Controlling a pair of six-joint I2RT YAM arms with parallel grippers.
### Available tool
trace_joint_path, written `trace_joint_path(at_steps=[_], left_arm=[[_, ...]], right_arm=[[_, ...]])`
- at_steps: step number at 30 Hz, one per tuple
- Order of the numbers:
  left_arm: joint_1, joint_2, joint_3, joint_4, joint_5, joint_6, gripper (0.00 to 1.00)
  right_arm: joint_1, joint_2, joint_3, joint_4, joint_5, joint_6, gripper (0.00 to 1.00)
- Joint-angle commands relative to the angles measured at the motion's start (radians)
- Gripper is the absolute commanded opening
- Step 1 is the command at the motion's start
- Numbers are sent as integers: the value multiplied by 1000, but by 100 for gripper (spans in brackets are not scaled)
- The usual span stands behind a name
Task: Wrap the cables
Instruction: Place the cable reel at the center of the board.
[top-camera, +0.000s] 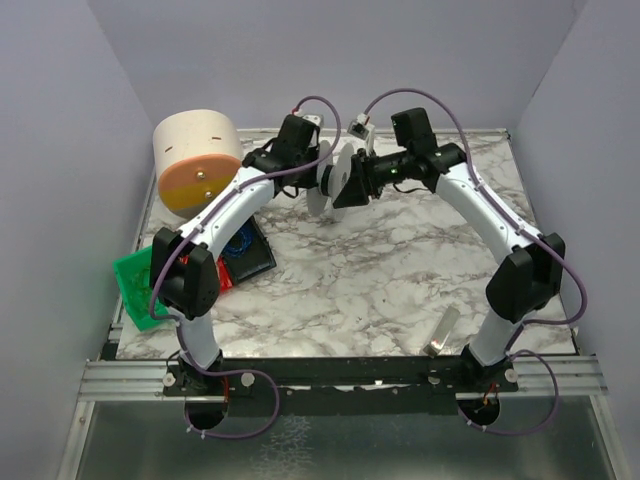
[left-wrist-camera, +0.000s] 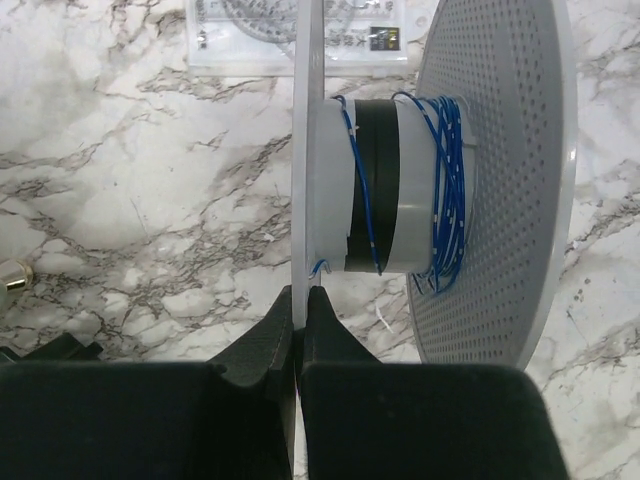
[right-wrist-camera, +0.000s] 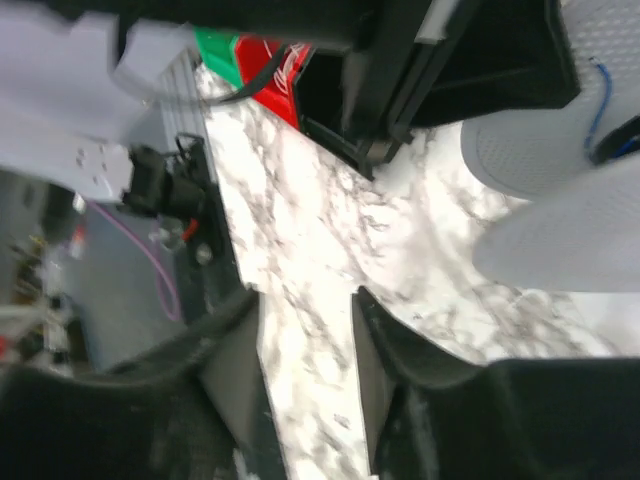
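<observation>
A white spool (left-wrist-camera: 330, 190) lies on its side above the marble table, between a thin plain flange (left-wrist-camera: 305, 120) and a wide perforated flange (left-wrist-camera: 500, 180). The cable (left-wrist-camera: 450, 190), a thin blue wire, is wound in several turns round the hub, mostly by the perforated flange. My left gripper (left-wrist-camera: 300, 300) is shut on the thin flange's edge. In the top view the spool (top-camera: 335, 175) hangs between both arms at the back. My right gripper (right-wrist-camera: 305, 310) stands open over bare marble with nothing between its fingers, just beside the spool (right-wrist-camera: 530, 150); a bit of blue cable (right-wrist-camera: 598, 100) shows there.
A big cream drum with an orange face (top-camera: 197, 160) stands at the back left. A green box (top-camera: 140, 285), a red pack (top-camera: 222, 278) and a dark tray (top-camera: 245, 250) lie by the left arm. A small silvery strip (top-camera: 440, 332) lies near the front right. A clear packet (left-wrist-camera: 250, 35) lies beyond the spool.
</observation>
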Motion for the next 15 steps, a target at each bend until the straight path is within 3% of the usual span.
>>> trace_joint_path(at_steps=[1,6,15], left_arm=[[64,-43,-50,97,260,-38,0],[79,-18,-75,124,431,-54,0],[93,44,-114,181,729,-103,0]], right_arm=[[-53,-57,111,-322,-137,-270,54],[-96,-139,108,-369,-110,-344,68],[-190,-204,4,-276,-167,-297,69]])
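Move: Pinched by its left flange, the cable reel has its middle about 5 cm ahead of the left hand, 4 cm right and 4 cm lower. The board's center lies some 10 cm back, 5 cm right and 18 cm below that hand; on the board, the printed card lies about 11 cm ahead and 2 cm right, the black bin 14 cm back and 19 cm left. From the right hand the reel's middle is roughly 11 cm ahead, 6 cm left and 7 cm lower. Keeping its pinch on the flange, the left hand first dips 2 to 3 cm, then swings back and to the right by about 5 cm, bringing the reel towards the board's center while its left side rolls down some 20 degrees and it turns clockwise. The right hand, already part open, spreads its fingers wider and withdraws from the reel, rightward and up. ##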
